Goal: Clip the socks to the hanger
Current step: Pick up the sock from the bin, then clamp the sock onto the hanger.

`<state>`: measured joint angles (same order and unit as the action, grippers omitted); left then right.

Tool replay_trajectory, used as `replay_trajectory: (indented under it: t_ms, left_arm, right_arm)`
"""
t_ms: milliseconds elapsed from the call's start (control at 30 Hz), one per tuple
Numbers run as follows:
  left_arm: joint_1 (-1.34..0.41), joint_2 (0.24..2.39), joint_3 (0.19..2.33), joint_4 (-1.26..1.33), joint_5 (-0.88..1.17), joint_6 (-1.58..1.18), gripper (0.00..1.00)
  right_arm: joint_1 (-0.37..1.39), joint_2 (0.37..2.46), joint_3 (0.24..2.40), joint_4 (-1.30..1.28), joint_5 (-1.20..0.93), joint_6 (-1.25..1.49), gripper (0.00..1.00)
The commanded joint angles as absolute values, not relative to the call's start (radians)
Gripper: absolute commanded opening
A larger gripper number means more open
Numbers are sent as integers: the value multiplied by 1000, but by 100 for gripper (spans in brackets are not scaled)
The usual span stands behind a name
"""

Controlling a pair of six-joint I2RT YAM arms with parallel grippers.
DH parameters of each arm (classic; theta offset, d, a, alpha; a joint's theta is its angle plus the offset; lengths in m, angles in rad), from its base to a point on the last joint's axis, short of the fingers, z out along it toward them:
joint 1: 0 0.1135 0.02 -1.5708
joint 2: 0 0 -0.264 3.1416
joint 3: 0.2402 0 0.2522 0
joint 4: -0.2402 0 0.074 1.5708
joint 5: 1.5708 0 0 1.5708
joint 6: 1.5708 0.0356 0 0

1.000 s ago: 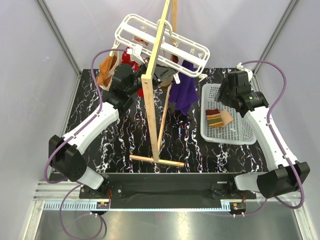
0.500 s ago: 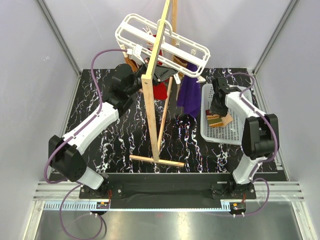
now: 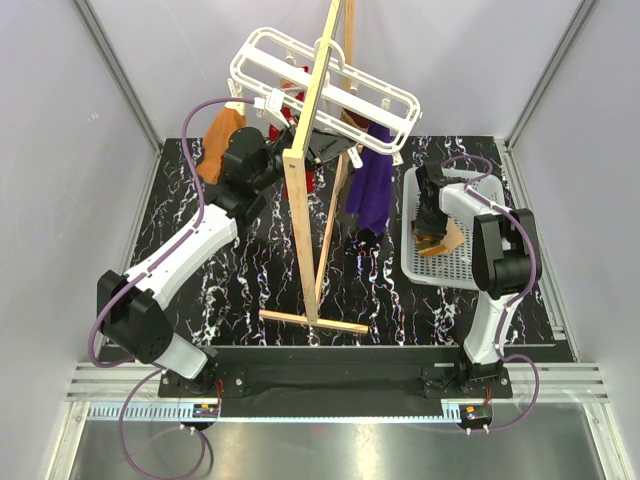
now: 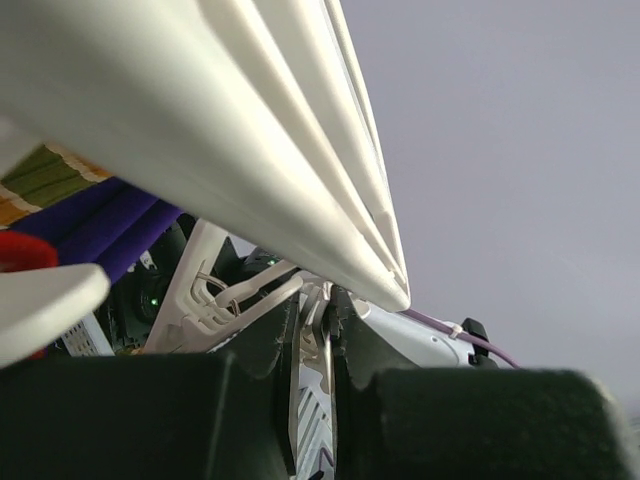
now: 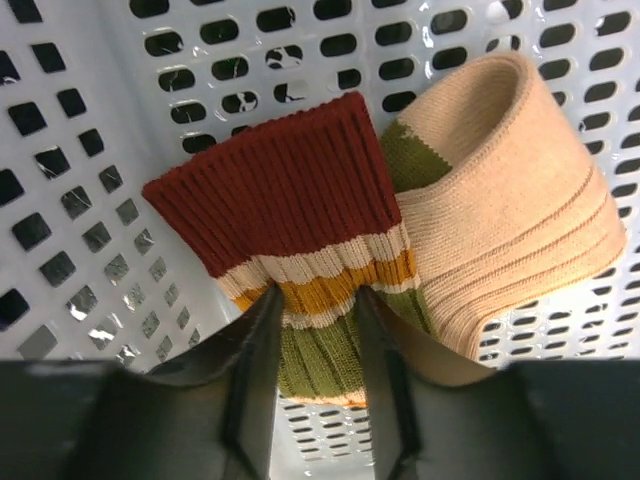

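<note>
The white hanger [image 3: 330,85] hangs on the wooden stand, with a red sock [image 3: 312,178], a purple sock [image 3: 370,190] and an orange sock [image 3: 213,150] hanging from it. My left gripper [image 3: 268,122] is up at the hanger's near edge. In the left wrist view the left gripper [image 4: 316,345] is shut on a white peg [image 4: 320,325] under the hanger bars [image 4: 250,130]. A striped sock [image 5: 300,220] lies in the white basket [image 5: 100,200]. My right gripper [image 5: 315,330] is closing on its green and orange bands. In the top view the right gripper [image 3: 432,222] is down in the basket.
The tall wooden A-frame stand [image 3: 305,200] stands mid-table between the arms. The perforated basket [image 3: 470,265] sits at the right on the black marbled table [image 3: 230,280]. Tan fabric [image 5: 500,230] lies against the striped sock. Grey walls close in the back and sides.
My right arm folded inward and dropped its gripper into the basket onto the striped sock. The hanger and its socks swung slightly. My left gripper stayed at the hanger's near edge.
</note>
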<state>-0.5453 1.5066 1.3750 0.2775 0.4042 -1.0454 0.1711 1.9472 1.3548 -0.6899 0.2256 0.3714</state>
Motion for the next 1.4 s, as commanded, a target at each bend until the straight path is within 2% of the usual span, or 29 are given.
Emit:
replay_trajectory:
  t_ms: [0,67,100,233,367,500,600,700,800,1000,1167,1367]
  left_arm:
    - [-540,1509,1390,259,429,-1051,0]
    - [-537,1509,1393,255,429,-1049,0]
    - [-538,1508,1394,252,428,-1042,0]
    - [-538,1508,1396,244,426,-1038,0]
    - [-537,1509,1394,247,431,-1045,0]
    - [-537,1509,1391,247,430,-1048,0]
    - [-535,1511,1385,258,436,-1060,0]
    - [-534,1517,1384,271,445,-1072,0]
    - [-532,1519,1385,273,446,-1074,0]
    - [-532,1522,1394,264,448,-1074,0]
    - [-531,1522,1396,252,449,-1080,0]
    - [-531,1506,1402,218,459,-1066,0]
  right_arm:
    - [173,1963,1381,-664,255,370,37]
    - [175,1956,1370,-650,271,371,27]
    - [175,1948,1367,-650,281,371,16]
    - [176,1839,1353,-670,346,368,1]
    - [175,1691,1335,-730,357,367,0]
    - [175,1440,1270,-804,330,353,0]
    - [176,1283,1230,-859,244,350,0]
    - [193,1140,1198,-897,60,363,0]
    - [288,1045,1192,-940,-21,405,0]
    - [659,988,1213,-917,-6,573,0]
    - [787,1023,1223,-789,98,611,0]
    - [876,1189,1362,-727,241,557,0]
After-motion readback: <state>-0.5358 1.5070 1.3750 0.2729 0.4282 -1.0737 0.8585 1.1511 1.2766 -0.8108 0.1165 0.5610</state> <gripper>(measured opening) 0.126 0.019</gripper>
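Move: The right hand is down inside the bin with its part-open fingers straddling the striped sock just below the cuff; the sock's middle lies about 1 cm below and 2 cm to the right, level fore and aft. The bin's middle is some 7 cm to the right and 3 cm ahead. The purple sock hangs roughly 19 cm left, 9 cm back and 25 cm up, and the frame foot's middle is about 33 cm left, 23 cm back. From the left hand, the striped sock lies about 27 cm right, 6 cm ahead and 40 cm down. Up out of the bin goes the right hand, first shutting its fingers to pinch the striped sock just below the cuff. It climbs about 23 cm, draws back towards the base, then swings some 20 cm left to the near side of the purple sock, easing slightly forward at the end. The wrist turns counter-clockwise about 30 degrees, the fingers tipping forward and left, grip kept. ##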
